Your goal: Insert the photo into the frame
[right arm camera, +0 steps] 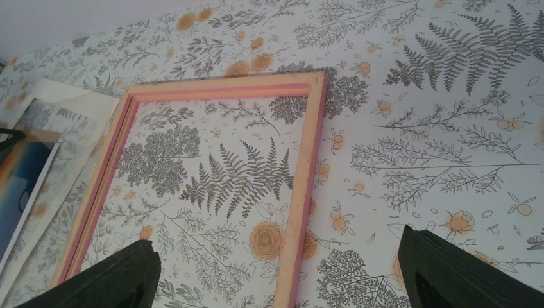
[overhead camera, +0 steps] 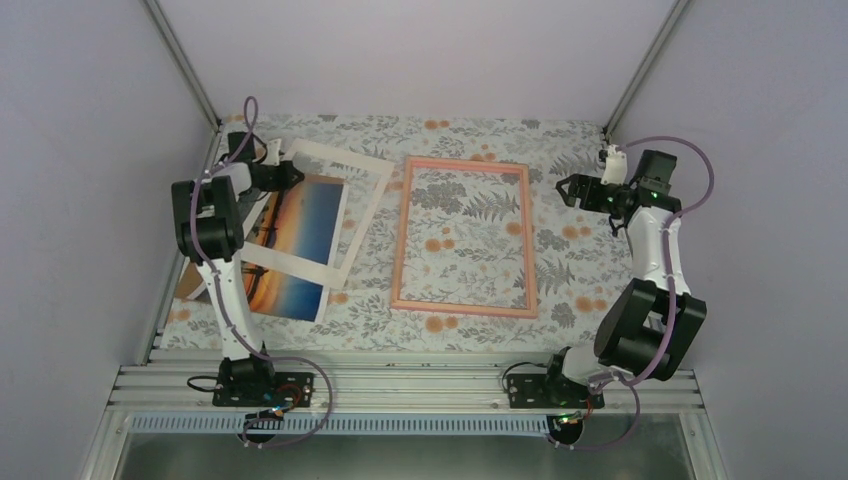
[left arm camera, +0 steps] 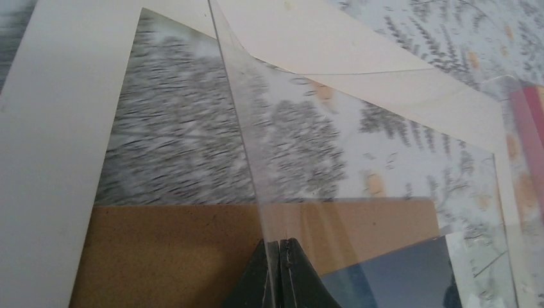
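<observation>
The photo (overhead camera: pixel 305 215), an orange and blue sunset print, lies at the left of the table under a white mat border (overhead camera: pixel 360 225). The empty pink frame (overhead camera: pixel 403 240) lies flat in the middle. My left gripper (overhead camera: pixel 295 175) sits over the mat's far left corner. In the left wrist view it (left arm camera: pixel 280 242) is shut on the edge of a clear sheet (left arm camera: pixel 385 160), with the photo's blue part (left arm camera: pixel 398 276) showing below. My right gripper (overhead camera: pixel 568 190) hovers open beyond the frame's far right corner. In the right wrist view its jaws (right arm camera: pixel 279 240) stand wide over the frame's rail (right arm camera: pixel 301 186).
A brown backing board (left arm camera: pixel 167 256) lies under the photo, and one corner of it shows at the table's left edge (overhead camera: pixel 195 285). The floral tablecloth (overhead camera: pixel 590 290) covers the table. Grey walls and metal posts close in the sides and back.
</observation>
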`<state>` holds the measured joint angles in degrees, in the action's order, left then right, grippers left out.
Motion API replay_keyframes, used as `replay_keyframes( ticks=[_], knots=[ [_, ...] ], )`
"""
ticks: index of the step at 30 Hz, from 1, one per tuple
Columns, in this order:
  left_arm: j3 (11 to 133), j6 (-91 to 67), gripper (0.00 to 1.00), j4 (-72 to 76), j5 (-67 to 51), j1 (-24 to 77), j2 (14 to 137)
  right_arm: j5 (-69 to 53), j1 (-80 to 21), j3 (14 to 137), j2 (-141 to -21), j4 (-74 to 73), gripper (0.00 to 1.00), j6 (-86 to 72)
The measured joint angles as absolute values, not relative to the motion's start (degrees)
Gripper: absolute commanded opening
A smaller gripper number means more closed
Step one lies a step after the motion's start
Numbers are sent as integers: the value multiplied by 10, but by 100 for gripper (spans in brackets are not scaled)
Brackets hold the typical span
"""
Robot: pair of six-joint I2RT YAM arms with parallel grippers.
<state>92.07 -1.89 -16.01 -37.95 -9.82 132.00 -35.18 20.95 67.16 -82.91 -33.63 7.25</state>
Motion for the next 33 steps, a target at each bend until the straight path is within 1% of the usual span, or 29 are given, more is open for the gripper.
replay_keyframes(
  ticks=[7,11,14,16,20,25,29,33],
  knots=[
    [896,13,2,-187,-365,-127,1284,-352,209,674,-832,-335,92,72],
    [894,3,2,-216,-394,-102,1240,-354,206,674,-837,-334,92,72],
    [907,-20,3,-236,-430,-67,1182,-357,206,674,-837,-329,92,72],
    [941,-30,2,-252,-455,-45,1150,-359,206,674,-837,-326,92,72],
    [1057,-39,2,-278,-509,-3,1105,-360,206,674,-837,-319,92,72],
    [1187,-39,2,-313,-559,62,1081,-360,208,674,-837,-312,93,72],
    [1235,-71,2,-305,-588,119,1080,-364,220,671,-837,-308,93,72],
    [1259,-149,2,-250,-610,180,1091,-368,251,671,-839,-307,93,72]
  ],
)
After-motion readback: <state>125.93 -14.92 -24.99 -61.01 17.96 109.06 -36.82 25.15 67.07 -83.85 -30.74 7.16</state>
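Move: The clear sheet already pinched in the left hand is headed for the frame, whose middle lies about 40 cm to that hand's right and 13 cm back, some 3 cm lower. Nearer, the cream mat's middle is roughly 8 cm back and 4 cm to its right, and the photo's is about 16 cm back and 2 cm left. From the empty right hand, the frame's middle is about 22 cm left, 1 cm ahead and 20 cm down. The clear sheet, kept pinched in the left hand's shut fingers, first goes some 3 cm left over the mat, then is swept high off the mat and photo: up about 45 cm, rightwards some 30 cm to the frame's side, and back a little. The wrist tips the fingers up and swings clockwise, about 40 degrees. The open right hand drifts roughly 3 cm right at the end. ##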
